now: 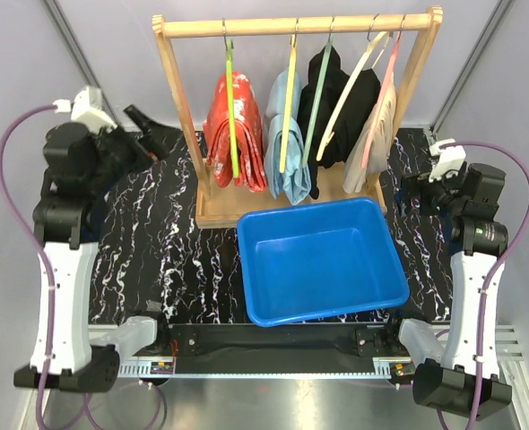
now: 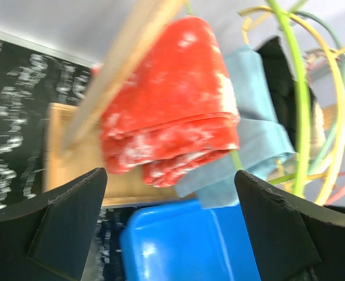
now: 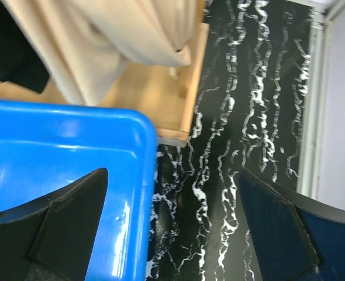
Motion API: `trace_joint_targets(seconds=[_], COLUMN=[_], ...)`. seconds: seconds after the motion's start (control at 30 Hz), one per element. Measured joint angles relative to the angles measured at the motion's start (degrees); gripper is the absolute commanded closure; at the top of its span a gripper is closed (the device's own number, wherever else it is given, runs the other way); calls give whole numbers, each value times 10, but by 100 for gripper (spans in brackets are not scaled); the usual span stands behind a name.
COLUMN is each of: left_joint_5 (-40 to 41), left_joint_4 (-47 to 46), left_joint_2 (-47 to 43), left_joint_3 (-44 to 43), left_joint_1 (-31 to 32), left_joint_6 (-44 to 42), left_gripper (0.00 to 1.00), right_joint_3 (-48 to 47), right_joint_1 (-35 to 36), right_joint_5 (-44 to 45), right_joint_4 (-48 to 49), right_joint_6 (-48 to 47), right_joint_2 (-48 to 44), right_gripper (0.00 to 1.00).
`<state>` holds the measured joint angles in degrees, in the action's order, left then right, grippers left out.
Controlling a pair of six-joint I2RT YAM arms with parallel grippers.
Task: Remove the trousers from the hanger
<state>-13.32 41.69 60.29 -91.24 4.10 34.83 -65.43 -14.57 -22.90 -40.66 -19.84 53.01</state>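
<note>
Several trousers hang folded over thin hangers on a wooden rack: a red white-blotched pair, a light blue pair, black ones and a beige pair. My left gripper is open, left of the rack and apart from it. In the left wrist view my left gripper faces the red pair and the blue pair, holding nothing. My right gripper is open by the rack's right end. In the right wrist view my right gripper hangs over the mat below the beige pair.
A blue plastic bin stands in front of the rack's wooden base on a black marbled mat. The rack's left post leans between my left gripper and the red pair. The bin's corner lies left of my right gripper.
</note>
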Motion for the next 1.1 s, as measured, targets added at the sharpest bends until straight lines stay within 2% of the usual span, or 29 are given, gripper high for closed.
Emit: trace_joint_targets(seconds=[0.27,0.37,0.6,0.67,0.7,0.73,0.77,0.97,1.1], left_joint_5=[25,64,215,250,267,280,299,401,430], left_joint_4=[19,41,129,151,160,167,175,191,190], left_joint_2=[134,181,313,341,353,363,376,404,399], left_joint_3=[-173,-245,-422,-438,-442,-445,-452,-477,-478], left_joint_1=[140,186,272,286,293,297,303,329,340], left_joint_6=[17,14,-27,-43,-51,-61,-70,-138,-183], left_gripper=[13,19,37,50,60,78,100,100,100], right_joint_3=[16,23,30,30,30,30,30,29,18], right_joint_1=[0,0,0,0,0,0,0,0,0], right_joint_5=[-41,-48,-58,-62,-64,-66,-67,-73,-86], right_joint_4=[-12,-12,-9,-7,-7,-7,-7,-8,-10], right_joint_6=[1,4,21,25,27,28,30,36,38], right_joint_2=[-24,-28,-28,-28,-27,-27,-27,-26,-25], right_gripper=[0,0,0,0,0,1,0,0,0])
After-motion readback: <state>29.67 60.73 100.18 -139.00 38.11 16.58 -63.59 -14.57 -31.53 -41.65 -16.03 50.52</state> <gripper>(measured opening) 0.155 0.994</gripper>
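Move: The near side of the green hanger is about 9 cm ahead of the open left hand and some 12 cm to its right, roughly level with it. The red trousers on it hang about 13 cm ahead, 13 cm right and 13 cm lower; the yellow hanger stands some 12 cm to the right of the green one, as far out and as high. From the right hand, the green hanger's near side is around 40 cm left, 9 cm ahead and 15 cm higher. The left hand swings right and forward to the green hanger, about 13 cm right and 9 cm forward, arcing some 6 cm up on the way and sinking back to nearly its starting height while the wrist rolls about 30 degrees, left side rising. Over the last part of the approach the fingers shut and pinch the near side of the hanger, then edge 1.5 cm back to the left with the grip kept, while the right hand, open and empty, drifts some 3 cm left at the far side of the rack. ##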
